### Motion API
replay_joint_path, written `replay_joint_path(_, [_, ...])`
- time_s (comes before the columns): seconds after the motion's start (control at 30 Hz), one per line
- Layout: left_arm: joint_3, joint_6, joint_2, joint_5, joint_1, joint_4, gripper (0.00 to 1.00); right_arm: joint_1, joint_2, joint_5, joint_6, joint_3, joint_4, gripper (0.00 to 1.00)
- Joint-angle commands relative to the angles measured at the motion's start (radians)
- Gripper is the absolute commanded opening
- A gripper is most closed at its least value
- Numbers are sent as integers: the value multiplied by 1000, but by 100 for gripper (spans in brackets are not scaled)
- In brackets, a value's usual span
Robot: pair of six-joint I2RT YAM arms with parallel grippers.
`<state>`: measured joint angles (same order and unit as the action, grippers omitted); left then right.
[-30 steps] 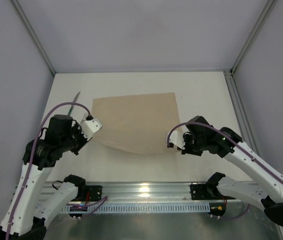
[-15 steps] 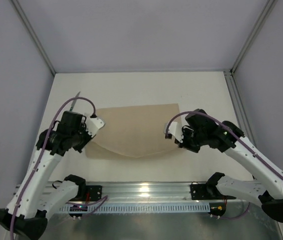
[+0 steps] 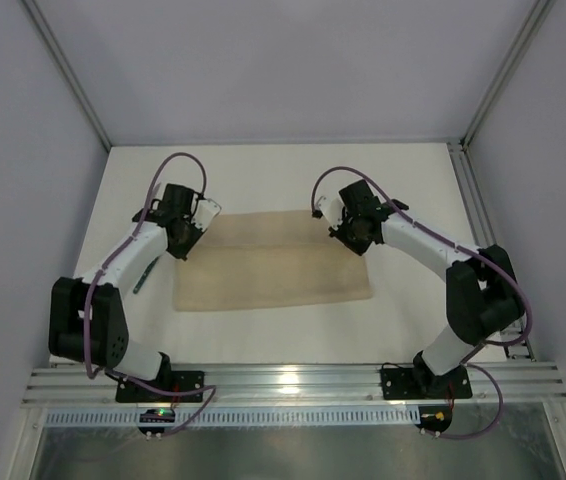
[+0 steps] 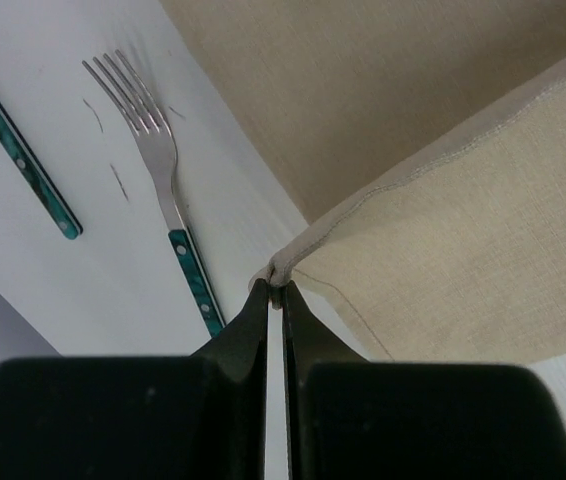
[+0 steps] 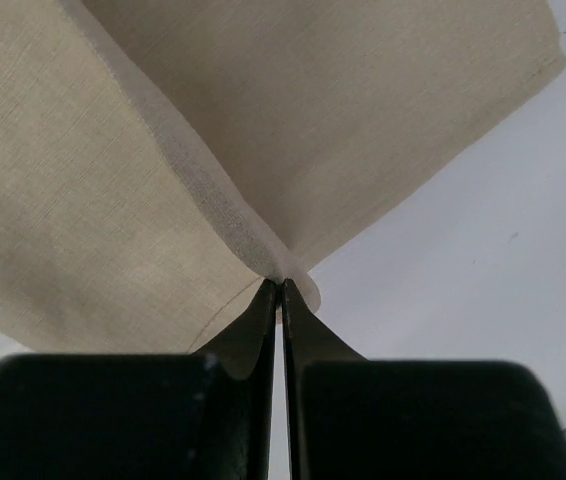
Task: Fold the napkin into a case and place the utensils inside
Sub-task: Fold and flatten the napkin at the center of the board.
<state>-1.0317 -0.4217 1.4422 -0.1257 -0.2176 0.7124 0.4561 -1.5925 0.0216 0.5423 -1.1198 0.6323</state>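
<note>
The beige napkin [image 3: 273, 270] lies doubled over on the white table, its upper layer sagging between my two grippers. In the top view my left gripper [image 3: 199, 214] is partway along the cloth's left side and my right gripper [image 3: 337, 214] partway along its right side. The left wrist view shows the left gripper [image 4: 275, 290] shut on a hemmed corner of the napkin [image 4: 463, 220]. The right gripper [image 5: 279, 285] is likewise shut on a corner of the napkin [image 5: 113, 180]. Left of the cloth lie the fork [image 4: 158, 160] and a second teal handle [image 4: 23, 160]. The case is not formed.
A short piece of a teal utensil handle [image 3: 146, 275] shows beside the left arm in the top view. The metal frame rail [image 3: 283, 378] runs along the near edge. Grey walls enclose the table [image 3: 283, 170] on three sides.
Both grippers carried the napkin's near corners down and away from the bases toward the far side. The cloth went from a single sagging sheet to a doubled layer.
</note>
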Motion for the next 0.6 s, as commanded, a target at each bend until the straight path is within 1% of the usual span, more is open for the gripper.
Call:
replay_joint_path(0.0, [-47,14,69,-17,32,-116,0,-25,-64,-81,-24,-80,-123,4])
replay_joint_path(0.03, [-60,14,96,-15,37,-129,0,-40,-78,-101,-31,-86,-134,4])
replay_joint_path(0.13, [-102,15,136,-14,53,-145,0,-63,-118,-89,-48,-126,-160,4])
replay_joint_path(0.27, [-148,21,190,-11,61,-165,0,-68,-168,-87,-44,-199,-146,4])
replay_joint_path(0.43, [-188,29,227,-15,61,-177,0,-68,-228,-129,-44,-278,-117,4])
replay_joint_path(0.57, [-205,34,231,-23,63,-188,0,-68,-233,-153,-51,-302,-106,4])
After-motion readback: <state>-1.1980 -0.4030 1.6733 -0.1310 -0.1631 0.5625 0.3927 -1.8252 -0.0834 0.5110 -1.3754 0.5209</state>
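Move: The napkin's far-left corner, where its held near edge is being taken, lies about 16 cm ahead of the left hand, 2 cm to the right and some 5 cm lower. On the table, the fork's middle is level with that hand and 6 cm to its left; the knife's is 15 cm ahead and 10 cm left. The far-right corner is roughly 16 cm straight ahead of the right hand, with the folded near-right end about 14 cm behind. The napkin's near edge, still pinched at both ends, is carried forward over the far half towards the far edge, about 8 cm by the left hand and 10 cm by the right. The left dips some 2 cm then partly rises; the right dips slightly, then climbs about 2 cm, its fingers tilting outward nearly 10 degrees and turning a little clockwise. Both grips stay shut. ##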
